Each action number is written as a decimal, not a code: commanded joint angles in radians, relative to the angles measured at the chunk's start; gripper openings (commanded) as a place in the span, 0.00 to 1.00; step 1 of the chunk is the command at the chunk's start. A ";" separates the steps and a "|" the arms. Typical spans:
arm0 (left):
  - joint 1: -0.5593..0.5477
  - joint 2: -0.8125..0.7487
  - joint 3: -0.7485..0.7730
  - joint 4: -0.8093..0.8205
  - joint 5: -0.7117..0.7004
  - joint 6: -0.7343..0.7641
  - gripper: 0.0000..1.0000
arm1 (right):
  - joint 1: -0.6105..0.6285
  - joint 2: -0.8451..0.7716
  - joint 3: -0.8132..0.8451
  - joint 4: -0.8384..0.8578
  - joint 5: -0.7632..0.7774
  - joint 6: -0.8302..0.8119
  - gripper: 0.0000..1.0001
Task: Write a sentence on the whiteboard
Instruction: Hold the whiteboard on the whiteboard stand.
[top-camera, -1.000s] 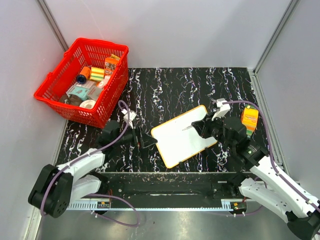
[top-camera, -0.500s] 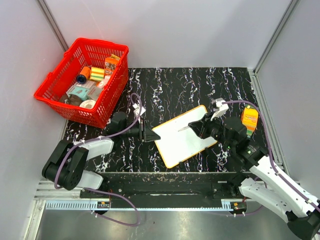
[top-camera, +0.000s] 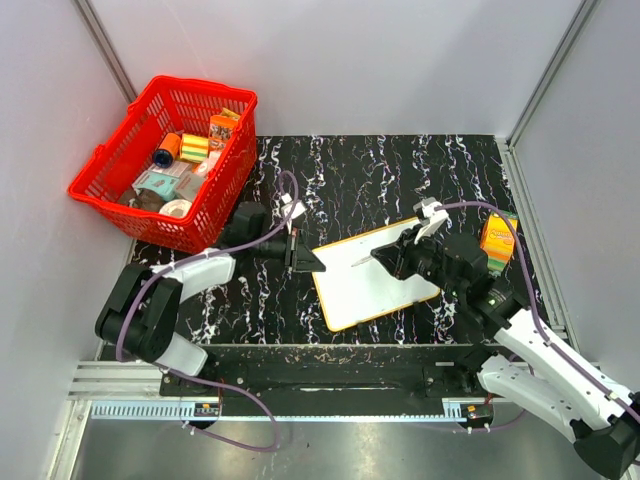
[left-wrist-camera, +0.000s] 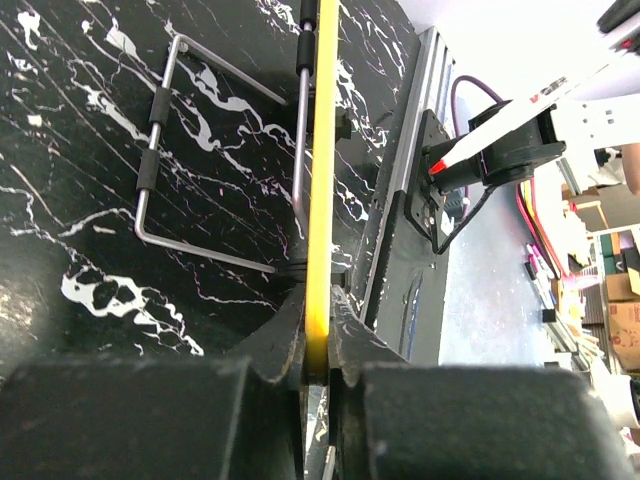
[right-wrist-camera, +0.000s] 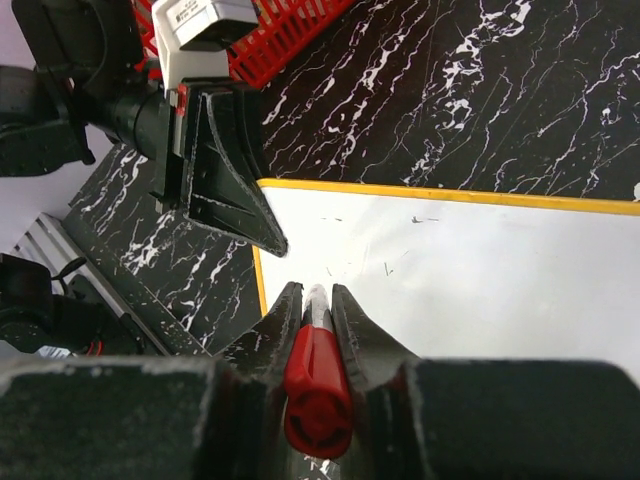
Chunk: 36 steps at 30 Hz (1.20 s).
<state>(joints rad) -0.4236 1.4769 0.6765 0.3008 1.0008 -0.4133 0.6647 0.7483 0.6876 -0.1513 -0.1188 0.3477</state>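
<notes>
The whiteboard (top-camera: 380, 275), white with a yellow rim, lies skewed at the table's middle. My left gripper (top-camera: 306, 260) is shut on its left corner. In the left wrist view the rim (left-wrist-camera: 322, 150) runs edge-on between the closed fingers of the left gripper (left-wrist-camera: 318, 340). My right gripper (top-camera: 392, 256) hovers over the board (right-wrist-camera: 470, 270), shut on a marker (right-wrist-camera: 317, 385) with a red cap. The marker's tip points toward the board's left end, close to the left gripper (right-wrist-camera: 230, 190). The sentence is out of view: the white face shows only a few tiny specks.
A red basket (top-camera: 110, 190) with several small items stands at the back left. An orange packet (top-camera: 498, 240) lies at the right, behind the right arm. A wire stand (left-wrist-camera: 150, 170) shows beside the board's rim. Grey walls close in the table.
My left gripper has swung right to the board's left corner and shut on its rim. The board has turned slightly. The right gripper with the marker has drifted a little left.
</notes>
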 joint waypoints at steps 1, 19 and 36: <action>0.008 0.059 0.105 -0.127 0.009 0.194 0.00 | 0.009 0.026 0.032 0.062 -0.009 -0.056 0.00; 0.049 0.163 0.129 -0.140 0.025 0.228 0.00 | 0.206 0.054 -0.025 0.315 0.326 -0.226 0.00; 0.049 0.050 -0.004 0.064 0.044 0.094 0.51 | 0.302 0.115 -0.011 0.369 0.400 -0.259 0.00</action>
<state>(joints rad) -0.3775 1.6024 0.7078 0.2386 1.0554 -0.2939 0.9577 0.8902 0.6624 0.1684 0.2470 0.0975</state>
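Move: The left hand is still pinching the whiteboard's left edge; the board's middle lies about 12 cm to its right and 2 cm back, some 3 cm lower, with the whiteboard stand under it, 12 cm right and roughly 8 cm down. From the right hand, the board's middle is about 4 cm back and 10 cm below; the orange carton stands 24 cm to its right, 2 cm ahead, about 17 cm down. Left edges the whiteboard forward, then opens, sinking about 3 cm; right swings the marker about 5 cm left. ##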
